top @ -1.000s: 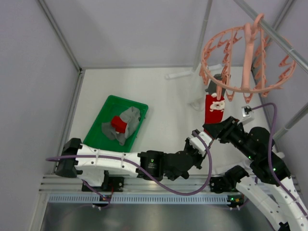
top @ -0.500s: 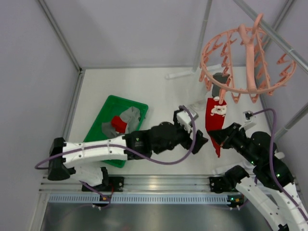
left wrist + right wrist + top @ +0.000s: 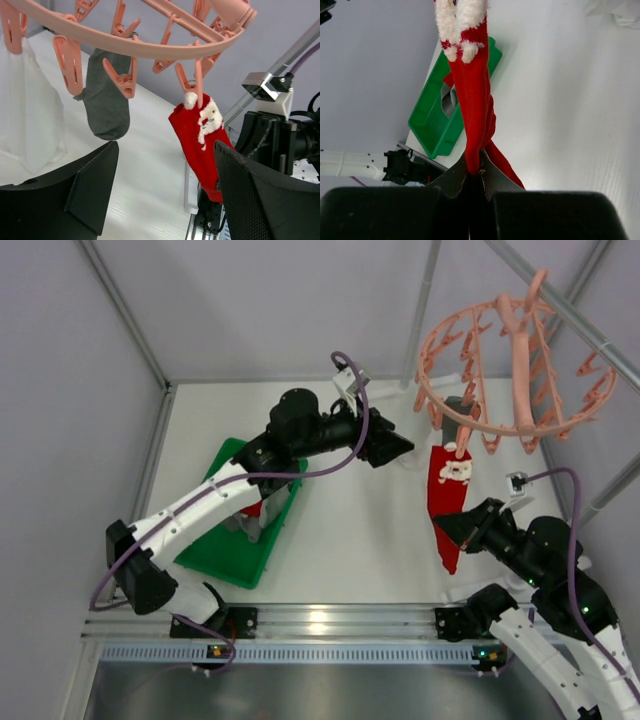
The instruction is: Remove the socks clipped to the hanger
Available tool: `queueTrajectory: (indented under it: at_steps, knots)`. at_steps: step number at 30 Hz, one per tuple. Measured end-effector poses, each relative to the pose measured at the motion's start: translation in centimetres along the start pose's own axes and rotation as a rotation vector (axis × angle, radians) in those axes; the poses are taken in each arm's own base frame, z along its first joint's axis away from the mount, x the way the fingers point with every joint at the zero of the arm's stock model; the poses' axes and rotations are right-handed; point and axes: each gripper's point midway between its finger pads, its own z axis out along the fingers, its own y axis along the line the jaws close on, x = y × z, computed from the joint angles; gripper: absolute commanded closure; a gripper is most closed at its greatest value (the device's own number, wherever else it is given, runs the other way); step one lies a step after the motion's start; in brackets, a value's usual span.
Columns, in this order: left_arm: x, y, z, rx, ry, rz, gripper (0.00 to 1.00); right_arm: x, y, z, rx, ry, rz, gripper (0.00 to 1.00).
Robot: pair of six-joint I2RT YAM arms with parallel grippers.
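Observation:
The salmon-pink hanger [image 3: 520, 370] hangs from a rail at the back right. A red Santa sock [image 3: 448, 502] and a grey sock [image 3: 452, 410] hang clipped to it. My right gripper [image 3: 462, 527] is shut on the red sock's lower part [image 3: 475, 110] and holds it taut below its clip. My left gripper [image 3: 397, 448] is open and empty, raised just left of the hanger. In the left wrist view it faces the grey sock [image 3: 106, 95] and the red sock [image 3: 202, 137] under the ring [image 3: 135, 45].
A green tray [image 3: 215, 540] at the left holds grey and red socks [image 3: 258, 502]. It also shows in the right wrist view [image 3: 437, 125]. White fabric [image 3: 25, 115] hangs from a clip left of the grey sock. A metal frame post stands behind the hanger.
My left arm has swung up and back from the table's front to beside the hanger. My right gripper has kept its hold on the red sock, now drawn longer and lower.

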Motion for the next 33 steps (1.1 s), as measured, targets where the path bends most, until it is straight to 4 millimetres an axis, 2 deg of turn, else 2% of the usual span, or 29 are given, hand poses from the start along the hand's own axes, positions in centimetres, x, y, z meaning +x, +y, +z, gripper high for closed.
queueTrajectory:
  at_steps: [2, 4, 9, 14, 20, 26, 33]
  knots:
    - [0.2, 1.2, 1.1, 0.013, 0.018, -0.044, 0.20, -0.1, 0.2, -0.3, 0.000, 0.000, -0.002, 1.00]
    - [1.0, 1.2, 2.1, 0.051, 0.047, -0.081, 0.20, -0.2, 0.3, -0.5, -0.003, -0.002, -0.003, 1.00]
    - [1.6, -0.2, 3.7, 0.160, 0.083, -0.123, 0.18, -0.2, 0.3, -0.8, 0.000, 0.002, -0.003, 1.00]
    - [0.7, -2.0, 3.9, 0.252, 0.059, -0.136, 0.19, -0.1, 0.3, -0.8, 0.003, 0.004, -0.002, 1.00]
    - [0.2, -2.7, 5.1, 0.268, 0.025, -0.123, 0.21, -0.4, 0.6, -1.2, -0.005, 0.002, -0.002, 1.00]
    - [1.6, -3.0, 7.3, 0.276, 0.032, -0.124, 0.19, -0.4, 0.9, -1.4, -0.011, 0.004, -0.002, 1.00]
    - [3.5, -1.7, 9.5, 0.272, 0.050, -0.142, 0.18, -0.4, 0.9, -1.6, -0.013, 0.004, -0.003, 1.00]
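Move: The clip that holds the red sock's top is about 13 cm to the left gripper's right, 1 cm ahead and roughly level. An empty clip is some 9 cm right and 6 cm ahead of that gripper, 1 cm above it. The grey sock hangs about 13 cm right, 9 cm ahead and 3 cm below it. From the right gripper, which already pinches the sock's lower part, the red sock's clip is roughly 10 cm ahead, 2 cm left and 10 cm up. Bring the open left gripper about 10 cm to the right, towards the clip on the red sock's top, turning it some 15 degrees clockwise early on so the fingers face that clip. Let it dip, rise, then sink again to end slightly lower, fingers still open. Keep the right gripper's pinch on the sock and ease it slightly back and up. ##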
